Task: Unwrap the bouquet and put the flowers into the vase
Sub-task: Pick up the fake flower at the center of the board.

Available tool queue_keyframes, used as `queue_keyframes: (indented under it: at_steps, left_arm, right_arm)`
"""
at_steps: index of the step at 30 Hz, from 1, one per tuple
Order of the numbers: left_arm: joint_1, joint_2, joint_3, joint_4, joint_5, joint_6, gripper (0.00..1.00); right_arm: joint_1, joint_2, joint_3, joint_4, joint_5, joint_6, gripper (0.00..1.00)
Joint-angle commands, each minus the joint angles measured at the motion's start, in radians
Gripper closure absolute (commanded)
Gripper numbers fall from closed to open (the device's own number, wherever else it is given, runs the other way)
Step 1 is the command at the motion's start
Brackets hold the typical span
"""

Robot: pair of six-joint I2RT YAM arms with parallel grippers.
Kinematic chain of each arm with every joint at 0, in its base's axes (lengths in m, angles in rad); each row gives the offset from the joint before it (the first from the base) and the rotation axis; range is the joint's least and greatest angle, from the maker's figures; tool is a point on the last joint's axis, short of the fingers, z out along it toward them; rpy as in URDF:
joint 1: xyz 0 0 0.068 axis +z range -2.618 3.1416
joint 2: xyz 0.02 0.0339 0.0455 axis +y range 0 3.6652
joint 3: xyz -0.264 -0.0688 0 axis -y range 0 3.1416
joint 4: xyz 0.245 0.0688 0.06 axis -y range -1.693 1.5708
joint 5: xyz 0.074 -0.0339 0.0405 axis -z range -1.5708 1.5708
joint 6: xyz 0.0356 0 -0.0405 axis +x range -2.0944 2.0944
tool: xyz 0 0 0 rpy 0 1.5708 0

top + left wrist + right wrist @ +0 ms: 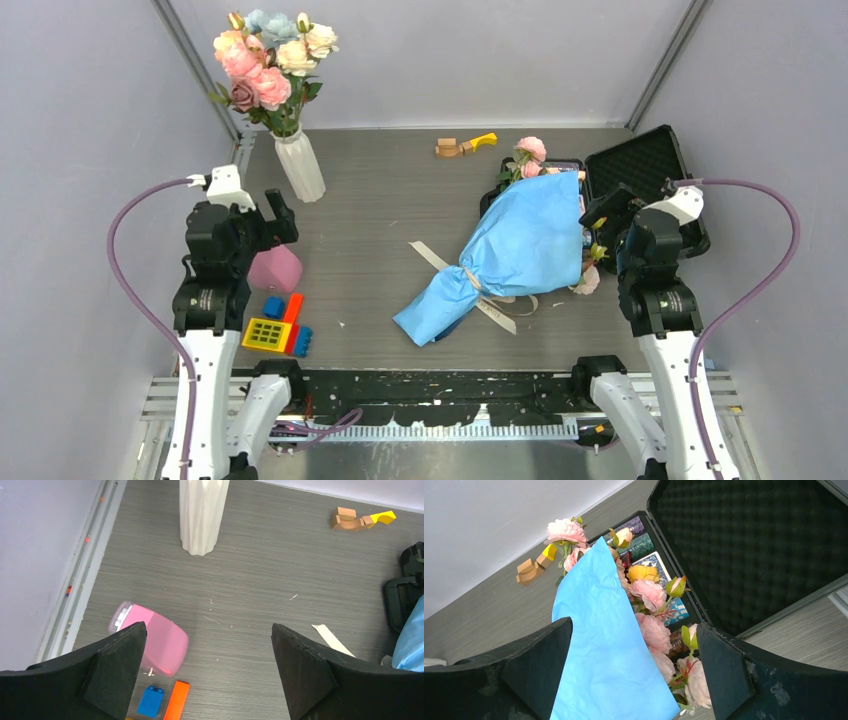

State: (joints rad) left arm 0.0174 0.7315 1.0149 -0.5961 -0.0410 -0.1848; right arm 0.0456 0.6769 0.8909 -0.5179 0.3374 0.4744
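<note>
The bouquet (515, 250) lies on the table right of centre, wrapped in crinkled light blue paper (604, 645) with a cream ribbon (485, 295) round its narrow end. Pink and yellow flowers (649, 592) stick out of the wide end. My right gripper (634, 623) hovers open over that end, beside the bouquet (603, 218), holding nothing. The ribbed white vase (300, 165) stands at the back left with big pink and white blooms (270, 55) in it. My left gripper (208, 626) is open and empty, in front of the vase (202, 515).
A pink block (155, 640) lies by the left gripper, with a blue brick (151, 701), an orange bar (176, 700) and a yellow plate (266, 333) nearer me. An open black case (749, 545) sits behind the bouquet. Wooden and yellow pieces (462, 146) lie at the back.
</note>
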Motion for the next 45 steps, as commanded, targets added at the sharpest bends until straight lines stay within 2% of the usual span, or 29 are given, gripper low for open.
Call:
queue_keyframes:
  at_steps: [1, 9, 16, 20, 24, 28, 31, 34, 38, 45]
  left_arm:
    - [-0.008, 0.007, -0.019, 0.03, -0.017, -0.038, 0.02]
    - [-0.008, 0.001, -0.069, 0.051, -0.074, -0.068, 0.02]
    - [-0.125, 0.046, -0.096, 0.043, 0.033, -0.037, 0.02]
    - [-0.261, 0.067, -0.098, 0.021, 0.059, -0.038, 0.02]
    - [-0.471, 0.101, -0.128, 0.052, 0.049, -0.128, 0.02]
    - [-0.703, 0.146, -0.183, 0.173, 0.001, -0.152, 0.02]
    - [-0.811, 0.205, -0.213, 0.292, 0.035, -0.145, 0.02]
    - [-0.895, 0.313, -0.184, 0.371, 0.077, -0.114, 0.02]
    - [-0.992, 0.484, -0.103, 0.441, 0.056, -0.057, 0.02]
    - [-1.026, 0.75, 0.035, 0.531, 0.068, -0.016, 0.02]
  right_arm:
    - [-0.003, 0.009, 0.006, 0.056, 0.001, 0.003, 0.0]
    - [-0.004, -0.038, -0.01, 0.041, -0.044, -0.003, 0.0]
    - [-0.003, -0.068, -0.02, 0.025, -0.077, -0.016, 0.0]
    - [-0.004, -0.096, -0.03, 0.017, -0.148, -0.018, 0.0]
    - [-0.003, -0.134, -0.059, 0.035, -0.24, -0.001, 0.0]
    - [-0.004, -0.151, -0.07, 0.033, -0.308, 0.019, 0.0]
    - [-0.003, -0.17, -0.075, 0.023, -0.364, 0.033, 0.0]
    - [-0.003, -0.189, -0.082, 0.014, -0.405, 0.043, 0.0]
    - [-0.003, -0.218, -0.092, 0.012, -0.449, 0.056, 0.0]
    - [-0.003, -0.257, -0.092, 0.007, -0.486, 0.061, 0.0]
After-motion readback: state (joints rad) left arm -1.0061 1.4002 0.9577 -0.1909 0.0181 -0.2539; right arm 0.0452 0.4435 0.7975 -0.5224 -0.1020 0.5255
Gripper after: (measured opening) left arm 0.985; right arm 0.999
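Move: The fake flower bouquet's ribbon-tied neck lies about 38 cm to the left hand's right, 5 cm back and roughly 27 cm below; the pink cup is 3 cm back, 4 cm left and some 26 cm under that hand. From the right hand, the neck is about 25 cm left, 5 cm back and 25 cm below. The exposed flower heads lie 5 cm ahead, 3 cm left and 23 cm below that hand. Sweeping right about 35 cm while sinking some 16 cm and easing a little back, the left hand swings from above the pink cup to above the bouquet's tied neck, turning about 60 degrees clockwise and tipping its open fingers downward. The right hand, also open, drifts about 8 cm left and 4 cm back towards the neck at nearly constant height, turning roughly 25 degrees counter-clockwise. ##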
